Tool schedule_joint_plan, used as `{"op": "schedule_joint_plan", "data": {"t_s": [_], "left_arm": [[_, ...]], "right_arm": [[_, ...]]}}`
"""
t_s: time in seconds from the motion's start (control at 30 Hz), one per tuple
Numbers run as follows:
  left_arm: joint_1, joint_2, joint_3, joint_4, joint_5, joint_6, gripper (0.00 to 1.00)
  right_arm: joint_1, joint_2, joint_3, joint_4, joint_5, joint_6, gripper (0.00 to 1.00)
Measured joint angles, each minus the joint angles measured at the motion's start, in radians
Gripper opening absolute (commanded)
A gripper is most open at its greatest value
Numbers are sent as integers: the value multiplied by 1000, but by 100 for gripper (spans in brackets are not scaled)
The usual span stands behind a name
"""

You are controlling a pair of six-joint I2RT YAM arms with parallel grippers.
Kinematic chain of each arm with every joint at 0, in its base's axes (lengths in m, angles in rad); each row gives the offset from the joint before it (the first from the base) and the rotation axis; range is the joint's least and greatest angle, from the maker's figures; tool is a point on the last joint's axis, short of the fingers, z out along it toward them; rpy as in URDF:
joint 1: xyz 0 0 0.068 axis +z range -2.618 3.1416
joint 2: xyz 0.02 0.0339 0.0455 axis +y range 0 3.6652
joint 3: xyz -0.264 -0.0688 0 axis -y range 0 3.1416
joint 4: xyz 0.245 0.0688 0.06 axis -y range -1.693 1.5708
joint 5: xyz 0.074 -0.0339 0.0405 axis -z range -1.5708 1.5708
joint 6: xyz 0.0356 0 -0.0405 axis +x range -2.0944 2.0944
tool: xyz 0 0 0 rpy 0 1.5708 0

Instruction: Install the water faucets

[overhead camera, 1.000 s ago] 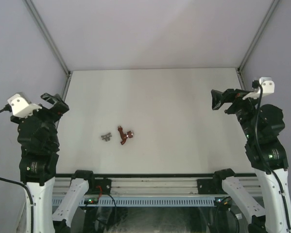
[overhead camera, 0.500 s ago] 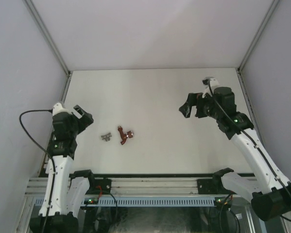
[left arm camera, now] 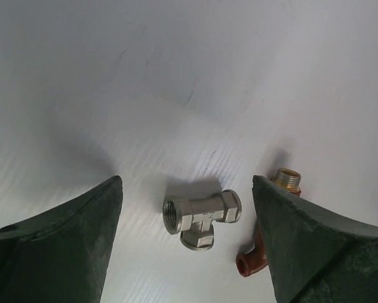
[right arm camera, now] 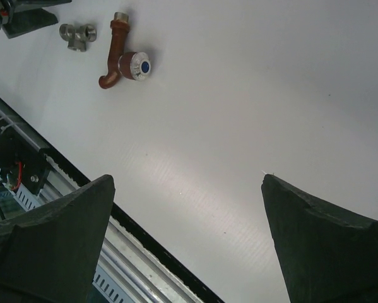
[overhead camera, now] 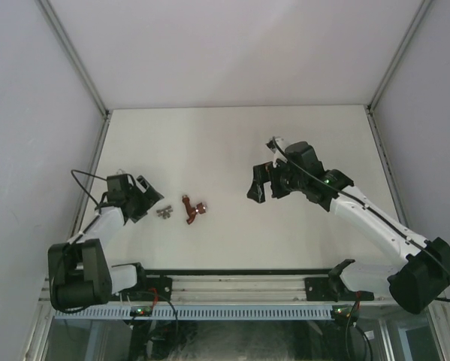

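A small silver tee fitting [left arm camera: 201, 216] lies on the white table, also visible in the top view as the tee fitting [overhead camera: 164, 213]. Right beside it lies the red-brown faucet [overhead camera: 191, 209] with a brass threaded end and a round blue-dotted knob; the faucet [right arm camera: 120, 53] shows whole in the right wrist view, while the left wrist view catches only part of the faucet [left arm camera: 257, 255] behind a finger. My left gripper [overhead camera: 144, 197] is low at the table just left of the fitting, open, its jaws either side of the fitting without touching. My right gripper [overhead camera: 266, 183] hovers open, right of the faucet, holding nothing.
The white table [overhead camera: 240, 143] is bounded by grey walls and corner posts. A metal rail [overhead camera: 232, 289] with the arm bases runs along the near edge; the rail [right arm camera: 56, 183] also shows in the right wrist view.
Both arms have come down from raised poses toward the parts. The left gripper dropped to the table beside the fitting and narrowed a little. The right gripper swung left toward the faucet.
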Motion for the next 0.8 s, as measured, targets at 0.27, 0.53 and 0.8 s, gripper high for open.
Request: {"op": "schedule_joint_plan", "data": {"t_s": [0.27,0.53,0.8], "left_arm": [[4,112,13,133,60,-8,81],[6,238,52,259,133,0,63],[-31,227,42,265,138,11,69]], "right_arm": [[21,18,0,3,-3,0,100],[53,45,0,38,-8,0,100],[123,93,0,63,37,-26,99]]}}
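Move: The metal tee lies about 4 cm to the right of the left hand and 1 cm nearer the base, some 3 cm below it. The faucet stands roughly 10 cm farther right than the tee, level with the left hand fore and aft. From the right hand the faucet is about 23 cm to the left, 3 cm ahead and 17 cm down; the tee is about 33 cm left and 2 cm ahead. Touching neither part, the left hand skims low over the board, about 5 cm forward past the tee's left side, while easing right some 3 cm in all, sinking only slightly and narrowing its fingers partway. The right hand, fingers wide open, drifts about 3.5 cm left towards the faucet and sinks about 2 cm. ##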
